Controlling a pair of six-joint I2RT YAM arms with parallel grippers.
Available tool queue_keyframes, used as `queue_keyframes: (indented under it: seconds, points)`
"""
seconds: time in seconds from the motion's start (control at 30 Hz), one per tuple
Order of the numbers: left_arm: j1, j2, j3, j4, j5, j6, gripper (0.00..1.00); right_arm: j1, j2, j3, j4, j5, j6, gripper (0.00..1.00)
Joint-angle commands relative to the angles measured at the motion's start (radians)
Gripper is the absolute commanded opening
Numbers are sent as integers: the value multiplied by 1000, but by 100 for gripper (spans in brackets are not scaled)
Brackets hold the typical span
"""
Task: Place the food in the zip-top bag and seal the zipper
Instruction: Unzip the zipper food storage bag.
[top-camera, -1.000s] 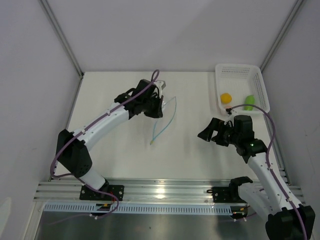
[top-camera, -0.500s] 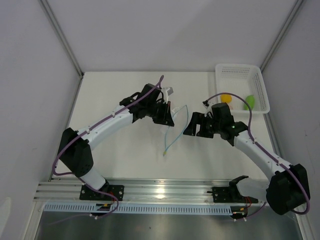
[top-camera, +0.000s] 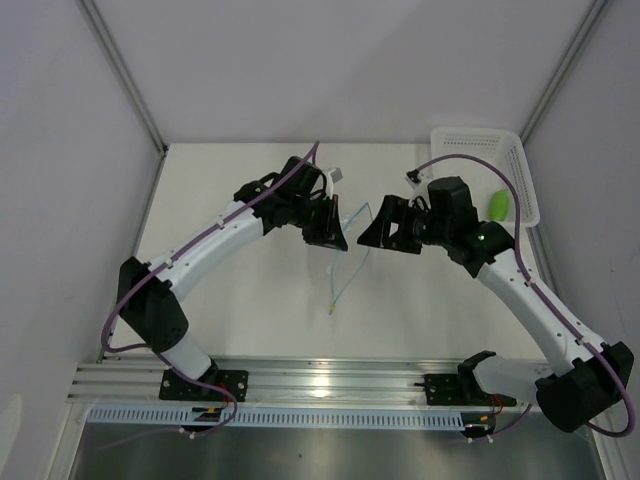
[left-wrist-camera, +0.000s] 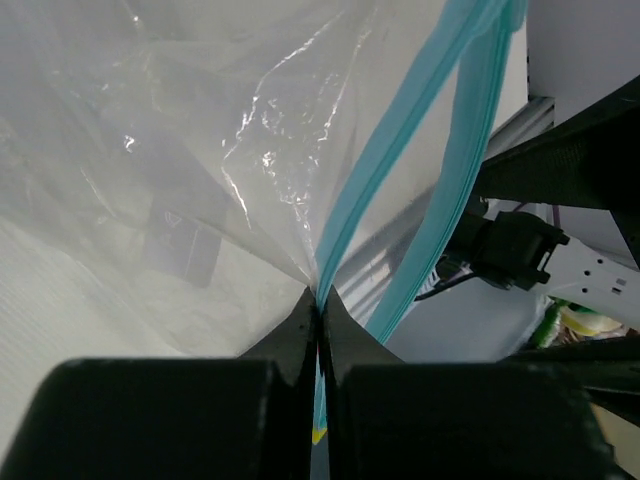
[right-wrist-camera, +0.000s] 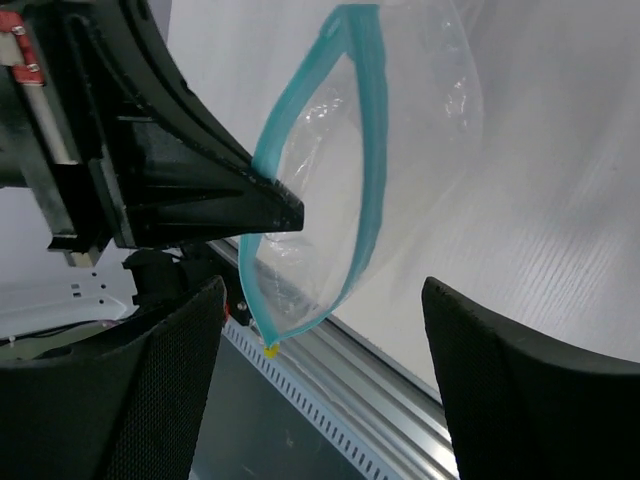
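The clear zip-top bag (right-wrist-camera: 420, 120) hangs in the air with its mouth spread into a loop. My left gripper (left-wrist-camera: 320, 305) is shut on the teal zipper (right-wrist-camera: 372, 150) strip of one lip; from above it (top-camera: 328, 228) sits mid-table. My right gripper (right-wrist-camera: 322, 300) is open and faces the mouth from the right (top-camera: 372, 225), touching nothing. The bag's lower mouth corner shows between its fingers (right-wrist-camera: 150, 400). One piece of food, the green one (top-camera: 497, 205), lies in the basket. The orange piece is hidden behind my right arm.
A white lattice basket (top-camera: 478, 148) stands at the back right corner by the right wall. The aluminium rail (top-camera: 330, 382) with both arm bases runs along the near edge. White walls close in on the left, back and right.
My right arm has swung left from beside the basket to the bag's mouth, its jaws narrowing slightly. My left gripper carried the bag a little right and lifted it.
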Motion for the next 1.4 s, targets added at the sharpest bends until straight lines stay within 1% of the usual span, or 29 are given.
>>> queue_keyframes:
  seconds: [0.0, 0.03, 0.1, 0.17, 0.3, 0.33, 0.4, 0.43, 0.47, 0.5, 0.53, 0.57, 0.67, 0.77, 0.87, 0.9, 0.97, 1.07, 1.1, 1.37]
  points:
    - [-10, -1, 17, -12, 69, -61, 0, 4, 49, 3, -77, -19, 46, 81]
    - [-11, -4, 6, -5, 74, -66, 1, 3, 57, -3, -63, -25, 52, 80]
    - [-11, -5, 5, -2, 88, -72, 1, 6, 84, -12, -63, -50, 64, 75]
    - [-11, -4, 5, 0, 91, -81, 1, 10, 100, -12, -69, -70, 55, 73]
    - [-11, -10, -9, 28, 100, -99, 1, 18, 114, -29, -85, -45, 15, 71]
    - [-11, -16, -11, 43, 99, -103, 1, 18, 117, -34, -88, -38, 7, 65]
    - [-11, -21, -15, 51, 94, -106, 1, 18, 120, -31, -104, -44, -2, 56]
    - [-13, -22, -17, 43, 93, -106, 1, 18, 121, -29, -104, -54, -3, 46]
    - [-15, -27, -15, 37, 91, -106, 0, 18, 123, -26, -104, -67, -5, 38]
    - [-15, -31, -21, 34, 85, -98, 1, 18, 123, -24, -104, -79, -6, 28]
    - [-19, -36, -26, 32, 77, -92, 0, 18, 126, -18, -106, -94, -6, 4]
    - [-27, -50, -34, 19, 60, -75, 1, 18, 137, -5, -108, -104, -5, 0]
    - [-36, -70, -58, -6, 5, -44, 1, 20, 161, 17, -106, -160, -2, 0]
    - [-42, -100, -86, -17, -41, -29, 8, 21, 174, 29, -106, -153, 0, 0]
    - [-47, -134, -124, -12, -56, -21, 12, 23, 164, 23, -85, -169, 6, 0]
    - [-50, -140, -138, -8, -59, -21, 18, 23, 164, 26, -86, -173, 1, 0]
    - [-59, -156, -155, -2, -59, -20, 24, 23, 167, 38, -103, -168, -8, 0]
    - [-70, -168, -184, 12, -52, -26, 38, 23, 180, 45, -111, -173, -16, 0]
    - [-73, -170, -187, 18, -43, -27, 40, 23, 181, 43, -108, -185, -13, 0]
    - [-97, -171, -172, 0, -55, -18, 41, 29, 210, 51, -94, -200, -9, 0]
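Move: Just below the right hand's open jaws runs the right lip of the bag's blue zipper, about 2 cm back, 1 cm left and some 6 cm down. The zipper's far end lies about 7 cm ahead and 2 cm left of this hand, 5 cm down; its yellow near end is some 11 cm back, 9 cm left and 10 cm down. The left hand already pinches the left lip; from it the right lip's grasp spot is about 2 cm back, 5 cm right and 2 cm lower. Sinking about 6 cm and easing slightly back, the right hand tips its fingers further down by some 15 to 20 degrees, shuts them on the right lip and keeps hold, drifting a little left. Once that lip is pinched, the left hand parts its fingers partway, letting go of the left lip, and goes back towards the robot along it, 5 to 6 cm in all and slightly down. ##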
